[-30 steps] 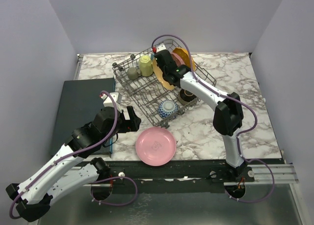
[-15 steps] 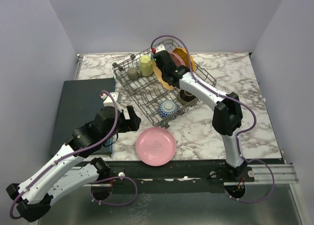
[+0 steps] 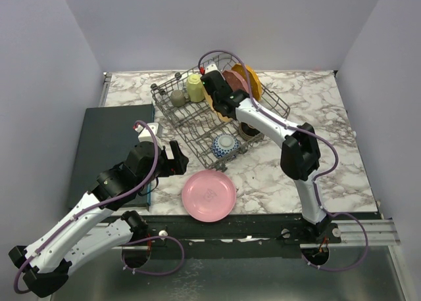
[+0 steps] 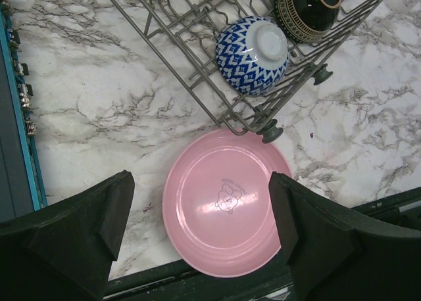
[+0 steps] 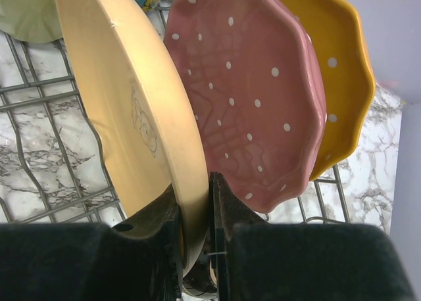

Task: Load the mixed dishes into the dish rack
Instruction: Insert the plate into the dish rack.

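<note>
A plain pink plate [image 3: 208,194] lies flat on the marble near the front edge. My left gripper [image 3: 176,158] hovers open beside it; in the left wrist view the left gripper [image 4: 199,190] has the pink plate [image 4: 227,202] between its spread fingers, which do not touch it. My right gripper [image 3: 217,94] is shut on the rim of a peach plate [image 5: 125,104] held upright in the dish rack [image 3: 174,117]. Behind it stand a pink white-dotted scalloped plate [image 5: 250,97] and an orange scalloped plate [image 5: 342,71]. The rack also holds a blue-patterned bowl [image 4: 253,54], a dark bowl [image 4: 306,8], a yellow mug [image 3: 195,87] and an olive mug [image 3: 178,98].
A dark flat mat [image 3: 108,143] with a teal edge [image 4: 23,117] lies left of the rack. A black rail [image 3: 263,225] runs along the table's front edge just below the pink plate. Grey walls close in the back and both sides.
My right gripper has shifted slightly left and down over the rack with the peach plate in it. The left arm and the pink plate have stayed put.
</note>
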Tool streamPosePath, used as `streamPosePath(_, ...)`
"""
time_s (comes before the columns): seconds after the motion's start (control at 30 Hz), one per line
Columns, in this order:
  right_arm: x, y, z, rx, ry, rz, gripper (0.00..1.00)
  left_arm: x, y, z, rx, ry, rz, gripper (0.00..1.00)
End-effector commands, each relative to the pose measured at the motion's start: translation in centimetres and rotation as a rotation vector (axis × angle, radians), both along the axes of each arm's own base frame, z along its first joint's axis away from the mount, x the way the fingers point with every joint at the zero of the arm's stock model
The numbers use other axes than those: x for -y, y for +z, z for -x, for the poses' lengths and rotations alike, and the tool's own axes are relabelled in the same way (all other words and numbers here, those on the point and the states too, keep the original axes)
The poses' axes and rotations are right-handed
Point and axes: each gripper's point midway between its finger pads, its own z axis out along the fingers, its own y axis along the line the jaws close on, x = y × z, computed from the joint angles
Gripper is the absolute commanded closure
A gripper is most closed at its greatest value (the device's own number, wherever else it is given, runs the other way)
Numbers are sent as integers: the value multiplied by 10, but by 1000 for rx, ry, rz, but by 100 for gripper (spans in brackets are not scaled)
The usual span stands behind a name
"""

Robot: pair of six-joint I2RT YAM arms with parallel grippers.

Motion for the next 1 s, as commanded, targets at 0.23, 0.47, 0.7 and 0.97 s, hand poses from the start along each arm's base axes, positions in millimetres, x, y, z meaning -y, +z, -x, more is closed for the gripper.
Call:
streamPosePath(0.23,-5,-35,6,-83,-3,15,99,-3,0,-2,11,7,-5,9)
streamPosePath(0.47,-8,-31,6,-81,1,5,85,-3,0,-2,11,8,-5,9)
streamPosePath(0.7,-11,-25,7,-70,5,-6,56,-2,-1,-2,10,7,-6,9)
streamPosePath(0.97,-15,-18,7,-58,11,-17,48,-2,-1,-2,9,7,-5,9)
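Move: The cream plate is already held on edge in the rack by the right fingers at its near upper rim, its middle about 5 cm ahead, 4 cm left and 7 cm below that hand. The pink plates stand roughly 8 cm ahead and 5 cm right, the yellow plate 8 cm ahead and 10 right; the black bowl lies some 6 cm back and 5 right, well below. From the idle left hand, the cream plate is about 26 cm ahead and 12 right. The cream plate is first kept pinched and still among the rack's wires, then the right hand lets go: its fingers open from nearly shut to about half, the right-side finger coming clear of the rim. While opening, the hand sinks some 2 cm beside the plate, its wrist tipping down only slightly. ##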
